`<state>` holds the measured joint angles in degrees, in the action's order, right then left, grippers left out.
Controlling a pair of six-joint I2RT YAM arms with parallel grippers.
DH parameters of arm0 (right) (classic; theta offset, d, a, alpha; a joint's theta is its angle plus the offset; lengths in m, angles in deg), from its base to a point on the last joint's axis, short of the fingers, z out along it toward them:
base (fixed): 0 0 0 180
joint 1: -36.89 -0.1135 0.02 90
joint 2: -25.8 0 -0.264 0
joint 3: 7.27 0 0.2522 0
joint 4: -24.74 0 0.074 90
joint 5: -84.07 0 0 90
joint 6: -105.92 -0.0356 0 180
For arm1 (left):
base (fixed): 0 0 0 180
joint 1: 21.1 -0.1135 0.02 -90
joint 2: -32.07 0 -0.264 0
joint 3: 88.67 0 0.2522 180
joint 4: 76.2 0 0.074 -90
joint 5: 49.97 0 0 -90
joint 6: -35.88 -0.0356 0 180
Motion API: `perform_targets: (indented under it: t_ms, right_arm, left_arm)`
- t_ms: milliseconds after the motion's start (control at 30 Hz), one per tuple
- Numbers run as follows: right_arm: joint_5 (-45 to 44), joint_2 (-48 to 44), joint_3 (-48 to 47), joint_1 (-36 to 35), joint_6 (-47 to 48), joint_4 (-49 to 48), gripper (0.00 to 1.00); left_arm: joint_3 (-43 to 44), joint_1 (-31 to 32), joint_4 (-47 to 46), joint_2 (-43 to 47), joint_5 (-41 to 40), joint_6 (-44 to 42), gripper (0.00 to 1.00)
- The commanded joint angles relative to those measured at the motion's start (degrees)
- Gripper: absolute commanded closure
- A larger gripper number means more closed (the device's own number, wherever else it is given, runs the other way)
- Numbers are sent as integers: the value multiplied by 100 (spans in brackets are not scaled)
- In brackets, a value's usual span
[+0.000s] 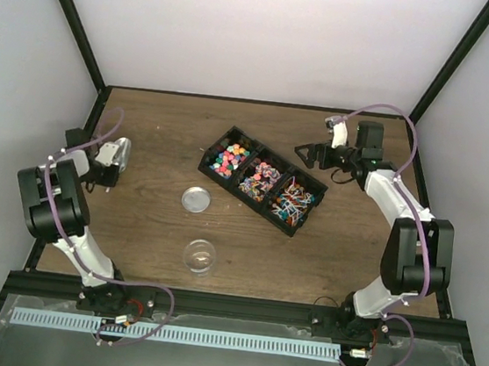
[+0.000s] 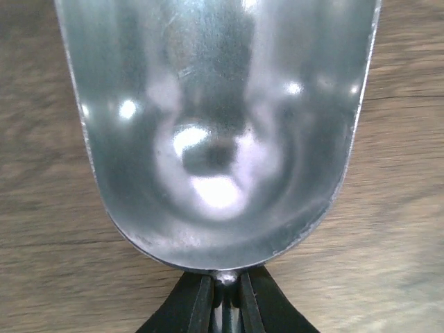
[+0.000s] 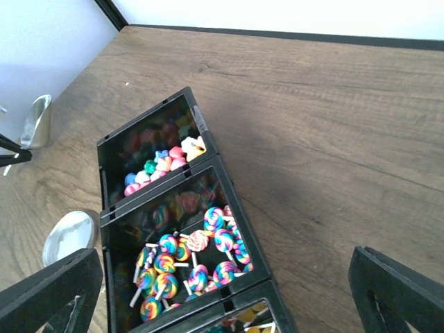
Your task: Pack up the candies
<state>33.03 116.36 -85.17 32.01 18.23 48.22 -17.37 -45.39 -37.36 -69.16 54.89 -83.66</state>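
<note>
The candies [image 1: 230, 157] fill a black three-compartment tray [image 1: 211, 154] in the middle of the table: small pink, blue and yellow pieces [image 3: 158, 165] in one part, swirled lollipops [image 3: 187, 257] in the one beside it. A clear round jar [image 1: 200, 257] stands open in front of the tray, and its lid [image 1: 195, 199] lies flat between them. My left gripper [image 1: 105, 167] is at the far left, shut on the handle of an empty metal scoop [image 2: 222, 125]. My right gripper [image 1: 314, 153] hangs open behind the tray's right end, fingers [image 3: 48, 298] wide apart.
In the right wrist view the scoop [image 3: 36, 121] shows at the left edge and the lid [image 3: 67, 236] beside the tray's wall [image 3: 215, 161]. Black frame posts rise at the table's back corners. Bare wood lies behind and to the right of the tray.
</note>
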Motion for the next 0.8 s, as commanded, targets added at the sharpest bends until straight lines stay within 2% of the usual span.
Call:
perform_targets:
  t_ms: [0, 167, 300, 433, 600, 767]
  right_arm:
    - [381, 148, -391, -131, -571, -62, 0]
    - [771, 575, -899, -570, -1011, 409, 7]
    - [1043, 1087, -1637, -975, -1240, 906, 14]
    - [1463, 1438, -2199, -1312, -1410, 1181, 19]
    - [1727, 1769, -2691, -1641, -1175, 1524, 26]
    - [1897, 2035, -2997, -1770, -973, 1869, 34]
  left_arm:
    - [323, 408, 435, 571, 420, -557, 96]
    - [640, 1481, 1353, 1329, 272, -1353, 96]
    - [791, 2549, 1742, 1769, 19, -1481, 96]
    - [889, 3460, 1824, 1887, -380, -1244, 96]
    - [937, 4412, 1788, 1865, -754, -914, 96]
    - [1075, 4879, 1658, 1762, -838, -585, 96]
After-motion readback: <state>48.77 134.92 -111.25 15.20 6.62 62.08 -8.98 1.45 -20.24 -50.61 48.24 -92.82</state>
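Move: The left hand already grips the scoop by its handle, low at the table's left side. The star candies in the tray lie about 39 cm to its right and 9 cm ahead; the lollipops are about 49 cm right and 4 cm ahead, the silver dish 30 cm right and 6 cm back. From the empty right hand the star candies are about 26 cm left, 3 cm ahead and 19 cm below, the lollipops 16 cm left and 3 cm back. Keeping the scoop handle pinched, the left hand lifts it some 13 cm and swings it about 28 cm to the right towards the star end of the tray, turning roughly 50 degrees clockwise and easing slightly back late on. The empty right hand sweeps about 16 cm left over the tray towards the star candies, tipping down and turning counter-clockwise while its fingers draw together by about a third. ##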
